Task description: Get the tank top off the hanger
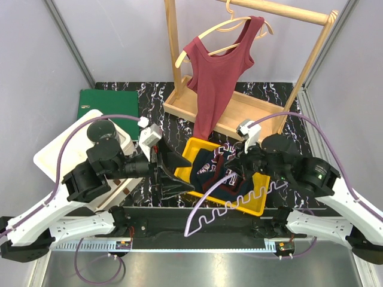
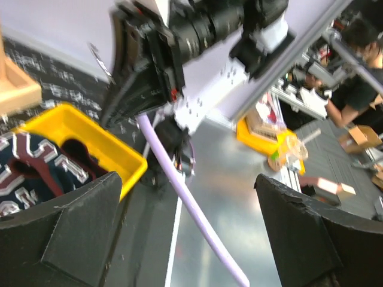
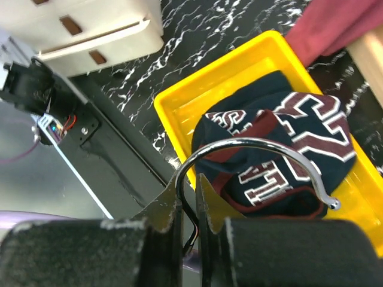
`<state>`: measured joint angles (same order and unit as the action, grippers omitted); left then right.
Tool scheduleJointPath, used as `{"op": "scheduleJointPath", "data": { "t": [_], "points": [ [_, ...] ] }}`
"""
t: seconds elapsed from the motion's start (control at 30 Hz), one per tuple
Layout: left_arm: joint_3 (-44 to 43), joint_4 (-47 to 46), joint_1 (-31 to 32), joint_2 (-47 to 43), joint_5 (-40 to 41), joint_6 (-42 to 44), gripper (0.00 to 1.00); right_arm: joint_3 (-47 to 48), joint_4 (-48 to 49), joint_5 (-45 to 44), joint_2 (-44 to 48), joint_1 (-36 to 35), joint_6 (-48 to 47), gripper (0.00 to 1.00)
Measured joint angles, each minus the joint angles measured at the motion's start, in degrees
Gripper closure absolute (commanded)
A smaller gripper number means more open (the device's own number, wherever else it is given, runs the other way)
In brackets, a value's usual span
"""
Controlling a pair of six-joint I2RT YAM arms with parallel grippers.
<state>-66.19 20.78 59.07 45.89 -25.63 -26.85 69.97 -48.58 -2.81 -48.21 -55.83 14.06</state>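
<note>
A maroon tank top (image 1: pixel 218 78) hangs on a wooden hanger (image 1: pixel 210 30) on the rack's rail; its hem shows in the right wrist view (image 3: pixel 341 24). My right gripper (image 3: pixel 188 182) is shut on the chrome hook (image 3: pixel 251 143) of a second, light purple wavy hanger (image 1: pixel 239 200), held over the yellow bin (image 1: pixel 197 143). A navy and maroon lettered garment (image 3: pixel 269 137) lies in that bin. My left gripper (image 2: pixel 191 233) is open and empty, at the bin's left edge in the top view (image 1: pixel 173 173).
The wooden rack (image 1: pixel 173 54) stands on a wooden tray base (image 1: pixel 239 113) at the back. A green folder (image 1: pixel 108 104) and a white crate (image 1: pixel 60 155) are at the left. Purple cables (image 2: pixel 197 209) loop near both arms.
</note>
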Motion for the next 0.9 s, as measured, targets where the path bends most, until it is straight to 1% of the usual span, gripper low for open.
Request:
{"op": "scheduleJointPath", "data": {
  "t": [0.07, 0.2, 0.3, 0.4, 0.53, 0.67, 0.7, 0.77, 0.8, 0.83, 0.9],
  "points": [
    [1.81, 1.33, 0.0, -1.29, -0.55, 0.02, 0.01, -0.28, 1.14, 1.55, -1.49, 0.0, -1.07, 1.0],
    [5.2, 4.37, -0.04, -3.26, -0.48, 0.07, 0.01, -0.31, 4.13, 3.85, -0.31, 0.0, -2.21, 1.0],
    [5.68, 5.79, -0.04, -3.3, -0.35, 0.13, 0.02, -0.31, 5.62, 5.55, 0.11, 0.0, -2.6, 1.0],
    [5.2, 6.08, -0.07, -1.64, -1.14, 0.15, 0.04, -0.31, 6.25, 6.25, -0.07, 0.0, -2.91, 1.0],
    [4.61, 4.28, -0.04, 3.04, -3.98, -0.28, 0.06, -0.31, 6.82, 6.75, -1.75, 0.0, -3.67, 1.0],
    [4.85, 1.55, 0.68, 8.09, -5.29, -2.21, 0.13, -0.31, 6.84, 6.86, -3.54, 0.0, -4.48, 1.0],
    [4.85, 1.03, 1.16, 8.9, -5.27, -2.56, 0.2, -0.31, 6.84, 6.86, -3.93, 0.0, -4.7, 1.0],
    [4.85, -0.2, 2.03, 10.21, -5.2, -3.26, 0.28, -0.28, 6.91, 6.95, -4.63, 0.0, -5.09, 1.0],
    [4.85, -0.98, 2.54, 10.91, -5.2, -3.58, 0.36, -0.24, 6.93, 7.02, -5.05, 0.0, -5.29, 1.0],
    [4.85, -1.68, 2.97, 11.69, -5.2, -3.82, 0.42, -0.22, 6.99, 7.02, -5.44, 0.0, -5.42, 1.0],
    [4.83, -2.84, 3.67, 13.18, -4.98, -4.44, 0.49, -0.2, 6.99, 7.02, -6.16, 0.0, -5.62, 1.0]
  ]
}}
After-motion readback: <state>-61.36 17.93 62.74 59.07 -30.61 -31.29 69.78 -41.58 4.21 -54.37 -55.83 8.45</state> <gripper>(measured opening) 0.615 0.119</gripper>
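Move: The left hand is open, pointing right. The stretch of purple hanger arm it goes for lies about 9 cm to its right, 2 cm back and roughly 8 cm below; from the right hand, which already holds the hanger by its neck, that stretch is some 5 cm left, 3 cm back and 2 cm lower. The removed tank top is about 12 cm ahead of the left hand, 9 cm right and 25 cm below, in the yellow tray, whose middle lies 11 cm ahead, 10 cm right and 27 cm down. Still pinching the hanger at its neck, the right hand brings it some 4 cm left towards the left hand, turning slightly counter-clockwise. The left hand sinks about 9 cm, then also comes in rightward, tipping its fingers down a little to straddle the hanger's arm beside the right fingers; they begin to close but are still well open, and their touch can't be seen. ##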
